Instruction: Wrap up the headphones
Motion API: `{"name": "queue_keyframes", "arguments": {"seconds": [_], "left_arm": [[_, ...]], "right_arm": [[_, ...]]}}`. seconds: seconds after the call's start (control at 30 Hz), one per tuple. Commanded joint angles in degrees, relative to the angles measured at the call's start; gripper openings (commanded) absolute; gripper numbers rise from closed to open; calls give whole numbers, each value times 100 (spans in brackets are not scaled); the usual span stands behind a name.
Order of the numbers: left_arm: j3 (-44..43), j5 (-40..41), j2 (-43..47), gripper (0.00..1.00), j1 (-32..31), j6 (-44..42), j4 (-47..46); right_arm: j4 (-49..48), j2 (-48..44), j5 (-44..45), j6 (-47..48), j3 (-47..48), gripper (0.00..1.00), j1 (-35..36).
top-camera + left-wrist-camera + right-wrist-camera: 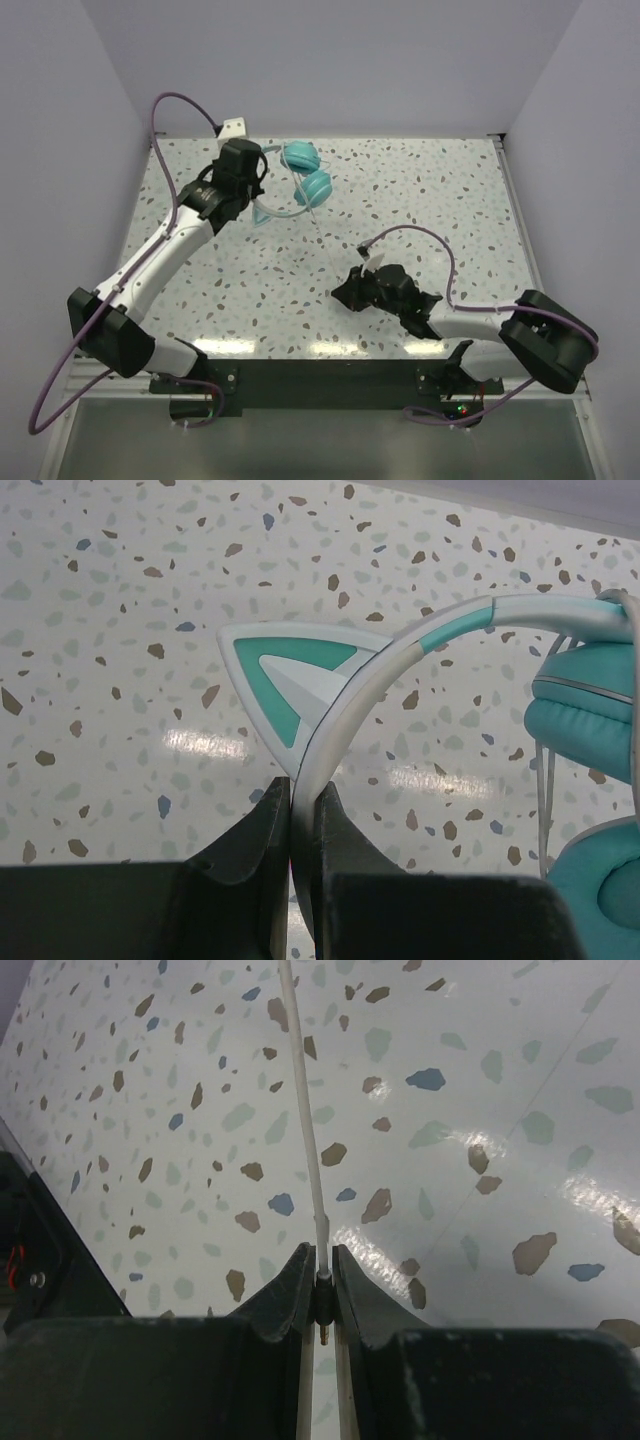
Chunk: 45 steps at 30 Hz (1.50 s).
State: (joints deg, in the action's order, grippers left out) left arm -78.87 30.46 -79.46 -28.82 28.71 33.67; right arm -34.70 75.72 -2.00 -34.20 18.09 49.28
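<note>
The headphones (306,172) hang above the far middle of the table, their two round teal ear cups (585,705) side by side. My left gripper (305,785) is shut on the pale headband (400,670), just below a pointed teal-and-white cat ear (285,675). In the top view the left gripper (256,198) sits left of the cups. My right gripper (320,1255) is shut on the dark plug (322,1300) at the end of the thin pale cable (305,1110), which runs straight away over the table. Seen from above, the right gripper (342,291) hovers near the table's middle.
The speckled table (420,200) is bounded by pale walls at the back and both sides. Thick purple robot cables (180,105) (420,235) loop above the left arm and over the right arm. A dark ledge (40,1250) shows at the left of the right wrist view.
</note>
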Motion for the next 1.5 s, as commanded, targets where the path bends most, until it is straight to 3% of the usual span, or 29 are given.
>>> {"name": "queue_keyframes", "arguments": {"seconds": [0.0, 0.4, 0.7, 1.13, 1.47], "left_arm": [[-234, -172, -200, 0, 210, 91, -950], [635, -145, -1018, 0, 219, 258, -1591], [1619, -443, -1239, 0, 201, 407, -2250], [2780, -383, -957, 0, -835, 627, -2813], [3299, -409, -764, 0, -1389, 987, -3007]], "right_arm": [[1217, -400, 190, 378, 204, 0, 371], [3924, -1068, 841, 1116, 1592, 0, 1093], [5183, -1614, 1544, 1573, 2480, 0, 1102], [5017, 46, 2063, 2154, 3798, 0, 900], [4700, 575, 1264, 2040, 4027, 0, 118]]}}
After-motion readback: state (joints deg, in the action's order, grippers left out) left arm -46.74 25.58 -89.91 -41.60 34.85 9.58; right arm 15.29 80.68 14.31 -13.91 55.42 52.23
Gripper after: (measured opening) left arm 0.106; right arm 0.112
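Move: The near ear cup, where the right hand's pinched cable end is headed, hangs about 17 cm ahead of that hand, 5 cm left and some 17 cm higher; the far cup is about 23 cm ahead, 8 cm left, equally high. From the left hand, which grips the headband, the cable end lies roughly 17 cm back, 16 cm right and 20 cm lower. The near cup is level ahead, 11 cm right and 3 cm below it; the far cup 6 cm ahead, 8 cm right, 3 cm below. The headphones, still pinched by the headband, are lowered over 20 cm by the left hand, which edges forward, then draws back and right while tipping further down. The cable end stays gripped as the right hand eases back, climbs nearly 10 cm, then reaches forward and sinks slightly over the near cup, tipping its fingers more steeply downward. ##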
